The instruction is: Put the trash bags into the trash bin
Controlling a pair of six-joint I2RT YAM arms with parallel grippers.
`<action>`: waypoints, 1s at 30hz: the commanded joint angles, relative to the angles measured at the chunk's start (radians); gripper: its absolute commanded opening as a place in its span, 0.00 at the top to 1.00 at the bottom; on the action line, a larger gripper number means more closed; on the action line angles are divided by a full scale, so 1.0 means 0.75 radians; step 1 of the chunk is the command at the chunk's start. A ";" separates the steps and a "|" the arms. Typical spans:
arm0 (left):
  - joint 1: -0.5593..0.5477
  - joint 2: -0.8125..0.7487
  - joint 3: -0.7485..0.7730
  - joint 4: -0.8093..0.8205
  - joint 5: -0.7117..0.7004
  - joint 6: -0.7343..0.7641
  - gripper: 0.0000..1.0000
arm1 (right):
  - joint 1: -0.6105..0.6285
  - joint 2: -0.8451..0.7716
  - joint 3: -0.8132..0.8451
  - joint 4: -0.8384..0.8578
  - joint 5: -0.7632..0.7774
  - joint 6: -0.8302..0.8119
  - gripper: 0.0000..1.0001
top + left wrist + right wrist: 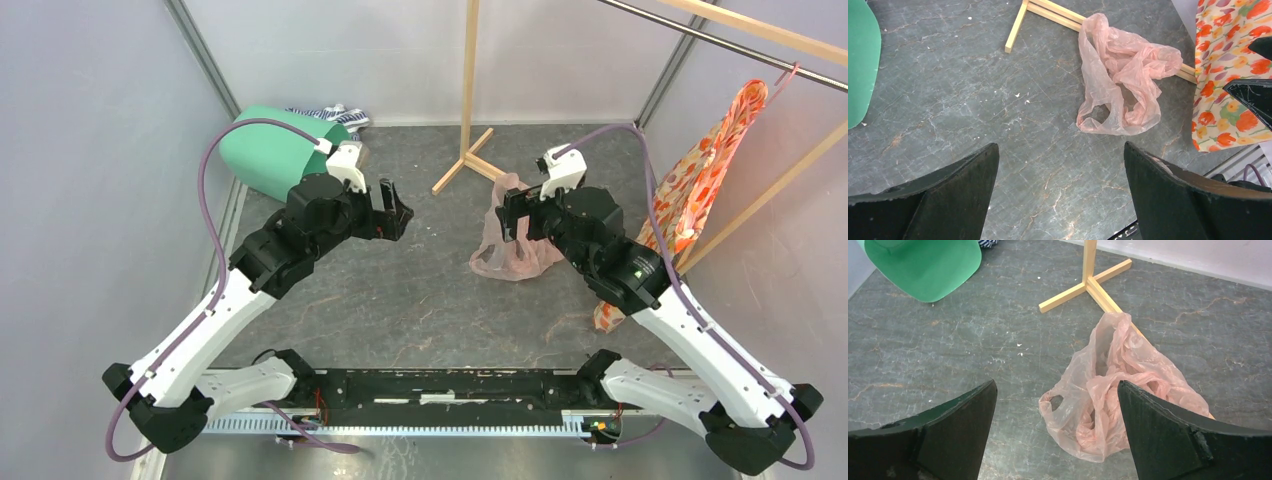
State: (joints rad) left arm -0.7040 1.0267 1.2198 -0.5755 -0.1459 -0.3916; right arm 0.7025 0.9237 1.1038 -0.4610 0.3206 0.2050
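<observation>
The pale pink crinkly trash bag lies crumpled on the grey table, right of centre, against the foot of a wooden stand. It shows in the left wrist view and in the right wrist view. The mint-green trash bin lies tipped at the back left; its edge shows in both wrist views. My right gripper is open and empty, held high above the bag. My left gripper is open and empty, between bin and bag.
A wooden stand rises at the back centre, its cross foot touching the bag. An orange floral garment hangs from a rail at the right. A blue-white striped cloth lies behind the bin. Walls close in on the left, back and right.
</observation>
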 commanded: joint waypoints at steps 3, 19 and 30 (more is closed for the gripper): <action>-0.022 0.003 0.011 0.011 -0.057 -0.017 0.00 | 0.005 0.035 0.064 -0.050 -0.019 0.014 0.02; -0.033 0.033 -0.147 0.073 -0.021 -0.066 0.00 | 0.009 0.156 -0.077 -0.062 0.109 0.059 0.02; -0.011 0.114 -0.295 0.181 -0.006 -0.102 0.00 | 0.002 0.307 -0.296 0.174 0.278 0.116 0.02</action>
State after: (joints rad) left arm -0.7193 1.0885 1.0172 -0.5217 -0.1619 -0.4149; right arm 0.7059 1.1183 0.9188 -0.4507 0.4530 0.2630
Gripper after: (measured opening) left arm 0.996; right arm 0.979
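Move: The trash bag lies crumpled on the table, its middle about 5 cm ahead of the right hand, 5 cm to its right and some 30 cm below. From that hand, the wooden stand's crossed foot is roughly 18 cm ahead and 4 cm left, and the green trash bin, lying on its side, about 14 cm ahead and 35 cm left. From the left hand the bag lies some 4 cm ahead, 20 cm right and 30 cm below. Towards the pink bag the right hand sinks about 13 cm, dipping a little, nearly pausing, then dropping fast, while its open fingers tip down some 15 degrees, with a roll lowering their left side and a slight clockwise turn. The left hand, also open, starts later and comes down about 10 cm almost straight, its fingers tipping down too; neither touches anything. ##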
